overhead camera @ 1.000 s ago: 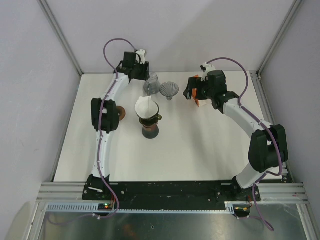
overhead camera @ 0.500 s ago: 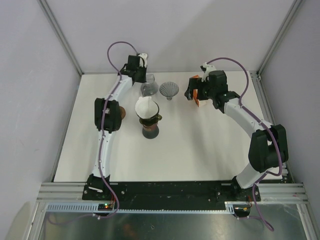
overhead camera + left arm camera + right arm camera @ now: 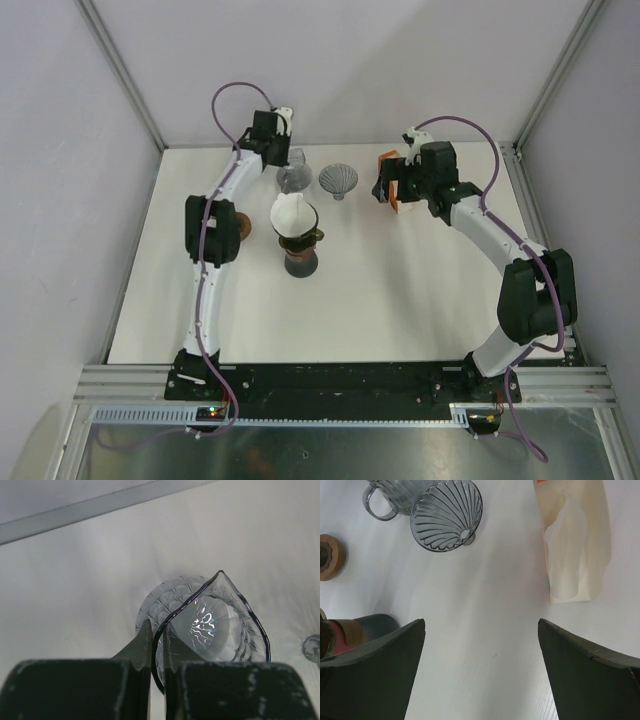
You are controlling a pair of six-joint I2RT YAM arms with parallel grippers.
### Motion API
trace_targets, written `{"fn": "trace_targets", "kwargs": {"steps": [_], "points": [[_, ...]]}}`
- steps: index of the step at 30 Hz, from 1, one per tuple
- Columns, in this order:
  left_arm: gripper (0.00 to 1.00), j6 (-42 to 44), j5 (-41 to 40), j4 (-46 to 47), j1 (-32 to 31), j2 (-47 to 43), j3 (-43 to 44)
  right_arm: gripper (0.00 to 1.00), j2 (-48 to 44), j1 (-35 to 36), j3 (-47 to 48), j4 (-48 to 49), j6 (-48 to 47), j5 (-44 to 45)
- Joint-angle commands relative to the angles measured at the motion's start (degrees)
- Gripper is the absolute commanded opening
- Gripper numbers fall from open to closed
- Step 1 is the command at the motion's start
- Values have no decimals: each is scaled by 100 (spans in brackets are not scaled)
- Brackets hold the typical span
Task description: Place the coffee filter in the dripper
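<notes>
A white paper coffee filter (image 3: pixel 289 211) stands as a cone in a dark holder on a brown-red base (image 3: pixel 299 262), mid-table. A ribbed glass dripper (image 3: pixel 338 179) (image 3: pixel 446 514) stands empty behind it, with nothing in it. Left of that dripper is a clear glass jug (image 3: pixel 296 178) (image 3: pixel 210 625). My left gripper (image 3: pixel 283 158) (image 3: pixel 156 630) is shut on the jug's near rim, one finger inside and one outside. My right gripper (image 3: pixel 391 187) (image 3: pixel 481 622) hangs wide open over bare table right of the dripper, holding nothing.
A pack of white paper filters (image 3: pixel 575 545) lies just right of and beyond my right gripper. A brown disc (image 3: pixel 241 226) (image 3: pixel 329 557) lies beside the left arm. The back wall and frame posts stand close behind the jug.
My left gripper's jaws have closed onto the glass jug's rim. The right gripper has barely moved and stays open. The filter cone has not moved.
</notes>
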Motion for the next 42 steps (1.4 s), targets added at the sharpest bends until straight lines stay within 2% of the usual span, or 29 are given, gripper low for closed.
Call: {"fn": "trace_targets", "kwargs": {"steps": [1, 14, 20, 27, 31, 35, 42], "points": [[0, 252, -180, 12, 96, -962, -128, 99, -306, -20, 122, 2, -77, -102], [0, 240, -228, 10, 198, -2389, -647, 99, -718, 180, 122, -89, -54, -295], [0, 275, -335, 12, -12, -3065, -1049, 99, -1041, 210, 106, -398, -106, -171], [0, 307, -549, 8, -209, -3624, -1008, 99, -1499, 173, -147, -544, -138, 48], [0, 423, -556, 13, -467, -3956, -1026, 99, -1794, -59, -362, -504, 90, 330], [0, 603, -753, 11, -861, -4293, -1037, 99, -2050, -553, -624, -414, 445, 139], [0, 1175, -1287, 7, -1981, -4902, -1327, 99, -2388, -969, -859, -439, 459, -120]]}}
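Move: The left hand holds the glass jug by its rim. The dripper, with the filter in it, stands on the carafe about 30 cm back from this hand, 6 cm to its right and some 7 cm higher. The ribbed glass lies 17 cm to the hand's right and 4 cm back, the wooden ring 16 cm left and 17 cm back, both low on the table. From the open right hand, the dripper is some 28 cm left and 11 cm back. Up and back the left hand carries the glass jug, still pinched at the rim: first a small swing left, then a steep climb of some 32 cm in all, drawing back about 16 cm and curving right, while the wrist tips the fingers up nearly 30 degrees. The empty right hand rises, backs off a little and then swings about 8 cm right, fingers staying open. ##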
